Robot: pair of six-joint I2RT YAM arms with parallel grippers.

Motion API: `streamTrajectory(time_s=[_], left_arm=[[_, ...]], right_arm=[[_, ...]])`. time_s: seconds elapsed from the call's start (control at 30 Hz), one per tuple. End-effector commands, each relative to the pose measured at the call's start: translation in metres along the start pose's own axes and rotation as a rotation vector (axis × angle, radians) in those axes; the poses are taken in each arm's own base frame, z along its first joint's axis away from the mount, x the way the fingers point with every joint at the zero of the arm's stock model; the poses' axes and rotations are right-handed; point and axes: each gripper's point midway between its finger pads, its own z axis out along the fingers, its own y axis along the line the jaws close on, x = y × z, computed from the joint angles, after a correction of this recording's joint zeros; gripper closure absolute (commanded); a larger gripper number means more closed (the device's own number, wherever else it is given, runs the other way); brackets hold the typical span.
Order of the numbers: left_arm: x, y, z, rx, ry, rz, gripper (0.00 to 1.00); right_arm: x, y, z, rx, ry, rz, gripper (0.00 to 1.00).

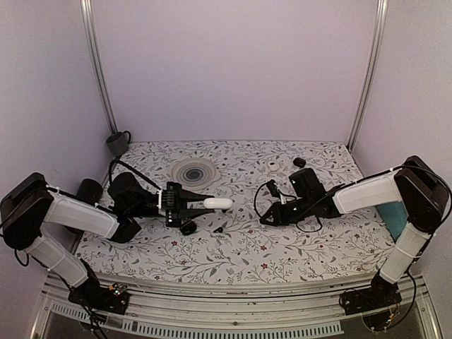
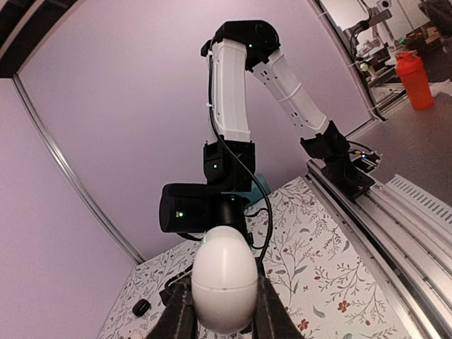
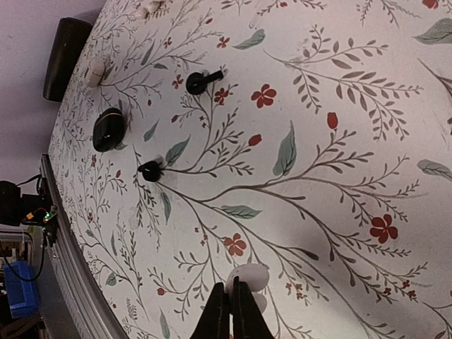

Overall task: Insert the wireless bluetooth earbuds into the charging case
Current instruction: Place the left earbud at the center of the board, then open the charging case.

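The charging case (image 2: 224,279) is a glossy white egg shape with its lid seam closed. My left gripper (image 2: 222,318) is shut on it and holds it off the table, pointing toward the right arm; in the top view the charging case (image 1: 217,203) sticks out from the left gripper (image 1: 206,203). My right gripper (image 3: 230,296) is nearly shut and empty, with a tiny white earbud (image 3: 248,277) just beyond its fingertips on the floral mat. From above, the right gripper (image 1: 265,217) sits low, right of the case. Another small white piece with a dark spot (image 1: 272,168) lies near the back.
Small black bits (image 1: 188,228) (image 1: 219,229) lie on the mat between the arms, seen also as black bits (image 3: 109,129) (image 3: 150,170) (image 3: 203,81). A grey round disc (image 1: 194,170) sits at the back, a black cylinder (image 1: 90,191) at the left edge, a teal object (image 1: 393,215) at the right.
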Motion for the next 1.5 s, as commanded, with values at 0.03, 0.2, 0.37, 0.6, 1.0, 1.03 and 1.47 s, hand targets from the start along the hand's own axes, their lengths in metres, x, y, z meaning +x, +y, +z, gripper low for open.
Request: streamTrajectory(time_s=[0.03,0.2,0.37,0.6,1.0,1.03,1.47], left_arm=[[-0.001,0.003,-0.003,-0.026,-0.012,-0.017,1.0],[0.001,0.001,-0.004,-0.025,-0.011,-0.03,1.0],[0.0,0.004,-0.003,-0.021,-0.019,-0.051,1.0],[-0.013,0.004,-0.002,0.035,-0.065,-0.052,1.0],[-0.027,0.0,0.011,0.138,-0.078,-0.045,1.0],[-0.028,-0.001,0.012,0.145,-0.076,-0.045,1.0],[-0.029,-0.005,0.017,0.16,-0.058,-0.04,1.0]], right_arm=[[0.003,-0.011,0.004,0.06,0.007,0.014,0.89],[-0.003,-0.004,-0.007,0.066,-0.011,-0.016,0.65],[-0.031,0.034,-0.046,0.0,-0.134,-0.154,0.5],[-0.035,0.137,-0.095,-0.087,-0.428,-0.626,0.3],[-0.042,0.187,-0.102,0.03,-0.677,-0.985,0.24],[-0.045,0.191,-0.105,0.03,-0.693,-0.994,0.24],[-0.041,0.221,-0.11,-0.071,-0.724,-1.068,0.24]])
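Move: The right fingers hold the left earbud roughly 1 cm below their hand point, just over the middle of the board. From the right hand, one black earbud lies about 10 cm left and 5 cm ahead, the other some 12 cm left and 2 cm back, both barely lower. The charging case in the left grip is around 12 cm left, 9 cm back and 19 cm above. From the left hand, the left earbud is about 9 cm ahead, 13 cm right and 20 cm below. Lower the right gripper about 1.5 cm, opening it to let go of the left earbud on the board, then lift away some 20 cm, drawing back and left towards the charging case with the fingers wide open. Roll the wrist about 70 degrees as you go, until the fingers point nearly level at the case. Keep the left grip on the case, easing it slightly up and back. ##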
